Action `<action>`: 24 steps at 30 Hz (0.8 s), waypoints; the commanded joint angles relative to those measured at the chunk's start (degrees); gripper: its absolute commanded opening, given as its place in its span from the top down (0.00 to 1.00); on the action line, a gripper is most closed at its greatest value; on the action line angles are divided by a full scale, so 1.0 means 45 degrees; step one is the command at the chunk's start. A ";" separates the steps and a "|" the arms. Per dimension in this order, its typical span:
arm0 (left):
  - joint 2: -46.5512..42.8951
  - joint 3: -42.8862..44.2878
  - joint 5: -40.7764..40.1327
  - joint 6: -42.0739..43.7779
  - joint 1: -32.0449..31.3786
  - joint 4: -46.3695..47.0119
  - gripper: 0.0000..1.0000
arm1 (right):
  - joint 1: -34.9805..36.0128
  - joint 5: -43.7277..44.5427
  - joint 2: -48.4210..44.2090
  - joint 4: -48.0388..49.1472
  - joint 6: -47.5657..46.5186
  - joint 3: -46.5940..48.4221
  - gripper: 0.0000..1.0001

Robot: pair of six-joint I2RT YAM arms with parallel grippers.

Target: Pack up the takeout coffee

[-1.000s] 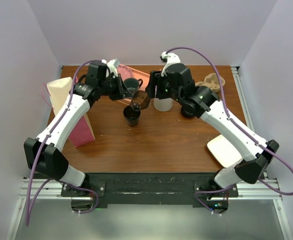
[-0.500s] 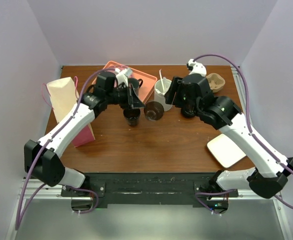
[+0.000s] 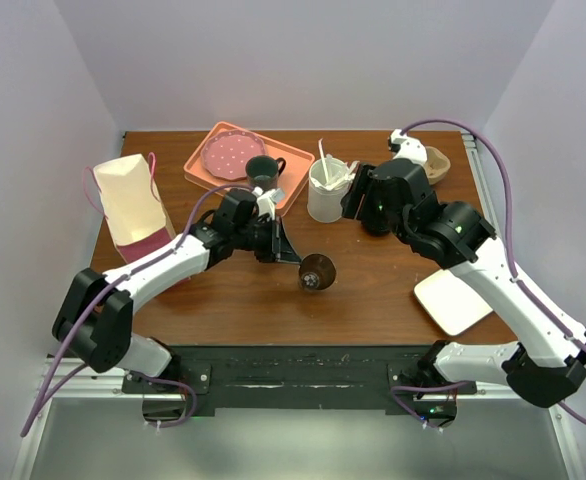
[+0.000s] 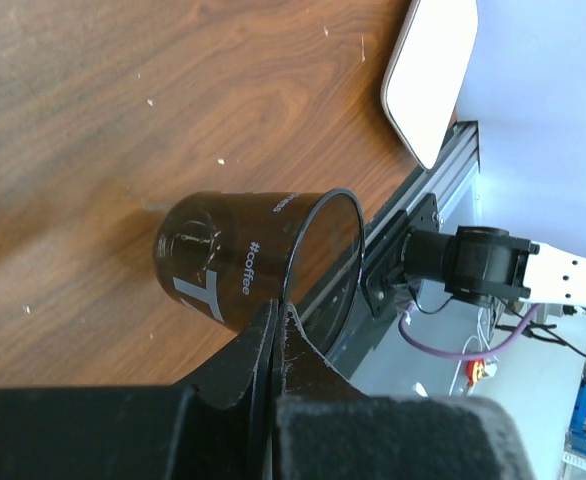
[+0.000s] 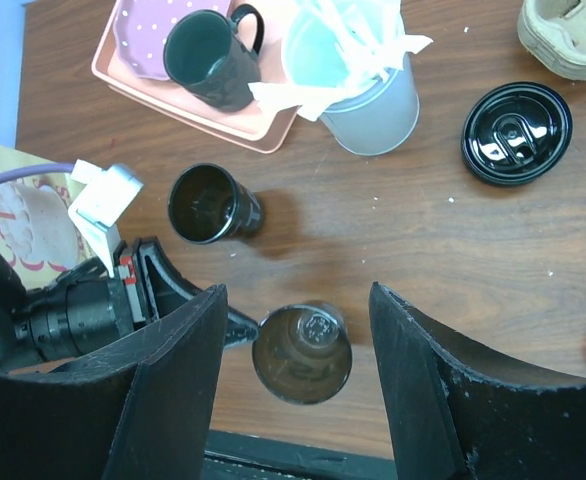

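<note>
The takeout coffee cup (image 3: 318, 272), dark with white "#coffee" lettering (image 4: 243, 265), has no lid on and its mouth faces up (image 5: 303, 355). My left gripper (image 3: 297, 261) is shut on the cup's rim (image 4: 278, 308) and holds it slightly tilted just over the table, near the middle front. The round black lid (image 5: 516, 133) lies flat on the table to the right of the white container. My right gripper (image 5: 295, 292) hangs open high above the cup, touching nothing.
A plain black cup (image 5: 208, 203) stands by my left wrist. At the back are a pink tray (image 3: 295, 166) with a dark mug (image 3: 263, 172), a white container of stirrers (image 3: 325, 195) and a cardboard carrier (image 3: 438, 165). A paper bag (image 3: 133, 200) stands left, a white dish (image 3: 458, 300) front right.
My left gripper has brought the lettered cup from the table's middle back toward the near edge. The right arm has drawn back to the right.
</note>
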 commanded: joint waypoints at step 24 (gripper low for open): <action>-0.0756 0.2324 -0.2954 0.2384 -0.0135 -0.3111 0.39 | -0.0691 0.2059 0.0811 -0.0823 0.0111 -0.0349 0.36</action>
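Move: Pinched by its rim, the cup hangs from the left hand over its table spot, about 3 cm right, 2 cm back and 13 cm below that hand. From the left hand the other cup stands roughly 8 cm ahead, 8 cm left, 9 cm below; the white canister 15 cm ahead, 6 cm right, 6 cm below. From the right hand, empty and open, the black lid lies about 9 cm ahead, 8 cm right and 31 cm below. The left hand sinks almost straight down about 4 cm to set the cup's base on the bare wood, stops there, then opens its fingers to roughly half way and starts back up some 2 cm, easing forward and left off the rim. The right hand, fingers still open, drifts slightly down at first, then goes down and to its right, some 3 to 4 cm in all, towards the black lid. ##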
